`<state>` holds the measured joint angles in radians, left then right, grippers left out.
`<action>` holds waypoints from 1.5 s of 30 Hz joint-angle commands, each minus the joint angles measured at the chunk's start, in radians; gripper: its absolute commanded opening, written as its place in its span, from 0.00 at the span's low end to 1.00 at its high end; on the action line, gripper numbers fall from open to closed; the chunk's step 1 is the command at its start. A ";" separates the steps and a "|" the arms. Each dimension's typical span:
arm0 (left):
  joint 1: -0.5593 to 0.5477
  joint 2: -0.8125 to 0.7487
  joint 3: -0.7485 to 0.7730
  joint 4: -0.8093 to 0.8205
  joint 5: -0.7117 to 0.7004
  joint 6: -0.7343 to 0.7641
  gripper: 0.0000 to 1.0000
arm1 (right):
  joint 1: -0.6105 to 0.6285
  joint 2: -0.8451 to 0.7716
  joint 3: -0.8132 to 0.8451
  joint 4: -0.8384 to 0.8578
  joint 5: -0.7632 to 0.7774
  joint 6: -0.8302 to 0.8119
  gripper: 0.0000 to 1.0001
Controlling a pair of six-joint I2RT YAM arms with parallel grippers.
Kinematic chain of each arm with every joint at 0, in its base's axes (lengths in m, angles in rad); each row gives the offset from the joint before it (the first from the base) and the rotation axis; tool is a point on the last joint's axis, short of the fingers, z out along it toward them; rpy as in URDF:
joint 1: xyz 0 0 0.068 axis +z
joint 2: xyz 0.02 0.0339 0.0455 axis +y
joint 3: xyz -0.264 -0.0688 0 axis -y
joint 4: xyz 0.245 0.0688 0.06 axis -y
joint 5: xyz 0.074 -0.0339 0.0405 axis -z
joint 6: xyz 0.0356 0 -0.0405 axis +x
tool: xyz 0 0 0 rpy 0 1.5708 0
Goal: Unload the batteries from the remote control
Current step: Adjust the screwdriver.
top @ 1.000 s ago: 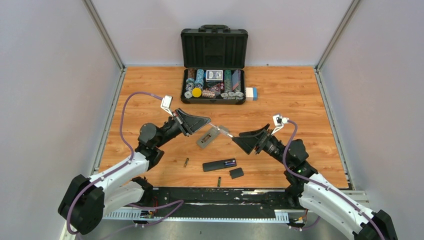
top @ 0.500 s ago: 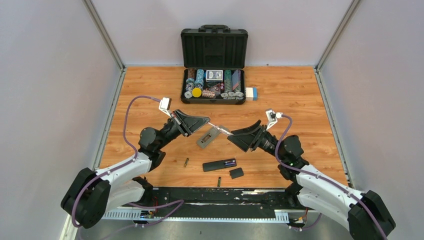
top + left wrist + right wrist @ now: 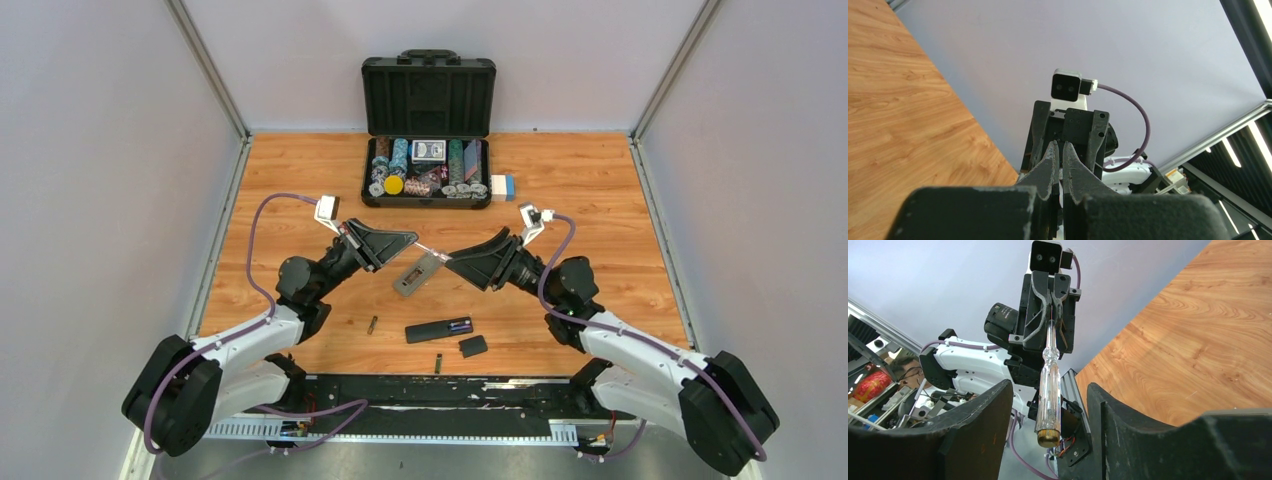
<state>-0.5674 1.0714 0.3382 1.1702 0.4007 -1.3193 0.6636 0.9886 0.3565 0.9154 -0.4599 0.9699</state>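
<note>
The black remote control (image 3: pixel 438 329) lies face down near the front of the table, its compartment open with a battery (image 3: pixel 460 325) showing inside. Two loose batteries (image 3: pixel 372 325) (image 3: pixel 438 363) lie on the wood, and the small black cover (image 3: pixel 473 346) rests beside the remote. My left gripper (image 3: pixel 418 243) (image 3: pixel 1059 145) is shut on the thin metal shaft of a clear-handled screwdriver (image 3: pixel 437 254) (image 3: pixel 1049 385), held in the air. My right gripper (image 3: pixel 450 262) (image 3: pixel 1048 388) is open, its jaws standing either side of the handle's brass-capped end with gaps on both sides.
A grey remote (image 3: pixel 415 275) lies under the two grippers. An open black case (image 3: pixel 428 95) of poker chips and cards stands at the back, a small white-and-blue box (image 3: pixel 503 187) to its right. Grey walls enclose the table on three sides.
My right arm has moved left toward the left gripper, bringing its jaws around the screwdriver's handle, and the jaws have narrowed. The left arm and the things on the table have stayed put.
</note>
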 commanded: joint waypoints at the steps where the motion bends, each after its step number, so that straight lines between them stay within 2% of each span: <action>1: 0.004 -0.014 -0.008 0.047 -0.023 0.006 0.00 | 0.018 0.043 0.056 0.109 -0.024 0.025 0.54; 15: 0.004 -0.034 -0.020 0.031 -0.031 0.011 0.00 | 0.022 0.100 0.077 0.149 -0.020 0.024 0.35; 20: 0.004 -0.039 -0.021 0.025 -0.038 0.017 0.00 | 0.022 0.101 0.077 0.140 -0.021 0.024 0.34; 24: 0.004 -0.036 -0.018 0.028 -0.041 0.018 0.00 | 0.021 0.104 0.081 0.109 -0.024 0.019 0.44; 26: 0.004 -0.033 -0.016 0.033 -0.042 0.018 0.00 | 0.021 0.108 0.090 0.085 -0.031 0.013 0.46; 38: 0.004 -0.027 -0.017 0.043 -0.053 0.017 0.00 | 0.033 0.140 0.100 0.126 -0.046 0.024 0.33; 45: 0.004 -0.028 -0.020 0.042 -0.052 0.017 0.00 | 0.033 0.123 0.083 0.131 -0.014 0.026 0.32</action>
<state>-0.5674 1.0527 0.3157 1.1698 0.3599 -1.3182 0.6918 1.1278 0.4198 0.9913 -0.4957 0.9943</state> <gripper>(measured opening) 0.010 0.326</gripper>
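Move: The left hand already pinches the screwdriver near its blade; the handle's middle lies about 5 cm to that hand's right, 2 cm back and 2 cm lower. From the half-open right hand the handle is some 2 cm left, 1 cm ahead and 2 cm up. On the table roughly 26 cm below the right hand, the grey remote lies about 6 cm ahead and 5 cm left, the black remote about 7 cm back and 1 cm left. The left fingers, shut on the screwdriver, keep their pinch and hold it nearly still. The right hand slides about 2 cm to the left along the handle towards the left gripper, rising slightly and sinking back on the way. Its fingers narrow around the handle from over half open to a third, easing wider once in between; whether they touch it can't be seen. ##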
